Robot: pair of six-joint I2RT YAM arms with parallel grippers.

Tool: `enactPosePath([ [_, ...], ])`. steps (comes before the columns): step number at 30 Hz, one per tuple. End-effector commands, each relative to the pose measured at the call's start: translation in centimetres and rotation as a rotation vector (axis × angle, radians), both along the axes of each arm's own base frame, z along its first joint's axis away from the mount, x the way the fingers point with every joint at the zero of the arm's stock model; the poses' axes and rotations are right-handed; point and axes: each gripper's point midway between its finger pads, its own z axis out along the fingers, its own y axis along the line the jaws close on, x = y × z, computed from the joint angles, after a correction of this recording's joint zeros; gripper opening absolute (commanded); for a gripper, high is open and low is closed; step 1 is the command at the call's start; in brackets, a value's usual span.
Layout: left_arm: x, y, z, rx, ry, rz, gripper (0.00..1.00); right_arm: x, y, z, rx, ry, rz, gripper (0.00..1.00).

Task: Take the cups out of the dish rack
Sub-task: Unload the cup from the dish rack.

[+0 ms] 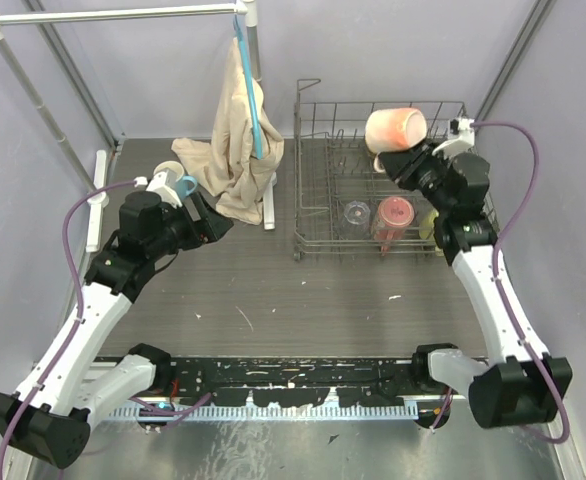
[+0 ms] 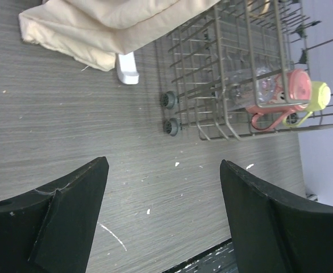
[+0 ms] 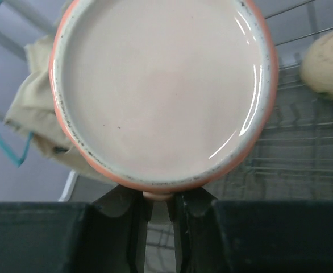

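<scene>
My right gripper (image 1: pixel 405 155) is shut on the handle of a salmon pink mug (image 1: pixel 395 128) and holds it above the back right of the grey wire dish rack (image 1: pixel 313 200). In the right wrist view the mug's pale underside (image 3: pixel 161 85) fills the frame, its handle pinched between my fingers (image 3: pixel 135 216). Down in the rack lie a clear glass (image 1: pixel 356 213), a pink mug with white figures (image 1: pixel 393 220) and a yellow-green mug (image 1: pixel 428 222); a cream mug (image 3: pixel 328 60) sits on the wires. My left gripper (image 2: pixel 163 187) hangs open over bare table, left of the rack (image 2: pixel 212 85).
A beige cloth (image 1: pixel 238 150) hangs from a rail and pools on the table just left of the rack. Beside my left wrist shows a pale mug with a blue handle (image 1: pixel 180 182). White stand feet (image 2: pixel 127 68) sit by the rack's corner. Purple walls close in on three sides.
</scene>
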Motion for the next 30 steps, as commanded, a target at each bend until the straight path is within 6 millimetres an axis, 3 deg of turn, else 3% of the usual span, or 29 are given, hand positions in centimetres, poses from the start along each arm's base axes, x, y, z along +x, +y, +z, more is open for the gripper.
enactPosePath([
  [1, 0.2, -1.6, 3.2, -0.088, -0.119, -0.070, 0.90, -6.4, 5.3, 7.7, 0.109, -0.273, 0.258, 0.01],
  [8, -0.5, -4.6, 5.3, -0.258, -0.218, -0.216, 0.91, -13.5, 9.7, 8.6, 0.247, -0.327, 0.562, 0.01],
  [14, -2.8, -7.4, 9.5, -0.463, -0.375, -0.434, 0.91, -17.7, 11.9, 8.5, 0.335, -0.321, 0.757, 0.01],
  [17, -3.3, -7.9, 10.4, -0.486, -0.410, -0.488, 0.92, -19.5, 13.3, 8.4, 0.395, -0.303, 0.840, 0.01],
  [22, -4.6, -8.3, 12.3, -0.535, -0.471, -0.564, 0.91, -21.8, 15.7, 8.1, 0.419, -0.278, 0.932, 0.01],
  [30, -5.3, -8.5, 12.8, -0.562, -0.481, -0.601, 0.88, -23.9, 18.8, 8.0, 0.457, -0.263, 1.031, 0.01],
])
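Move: Across the table, the left gripper waits some 37 cm left of the right hand, about 13 cm nearer the base and 10 cm lower. Under the right hand, the rack's red cup stands about 6 cm right and level fore-and-aft, the clear glass 5 cm left and level, both roughly 18 cm below. From the left hand, the held peach cup is about 37 cm right, 14 cm ahead and 16 cm above; the towel hangs 22 cm ahead, 3 cm right. Swinging away from over the rack, the right hand keeps its pinch on the peach cup's handle and carries it about 22 cm back and 19 cm left towards the left gripper, turning nearly 60 degrees counter-clockwise. The left hand goes right, then mostly up (some 12 cm in all), tipping its open fingers up and turning them clockwise to meet the cup. ##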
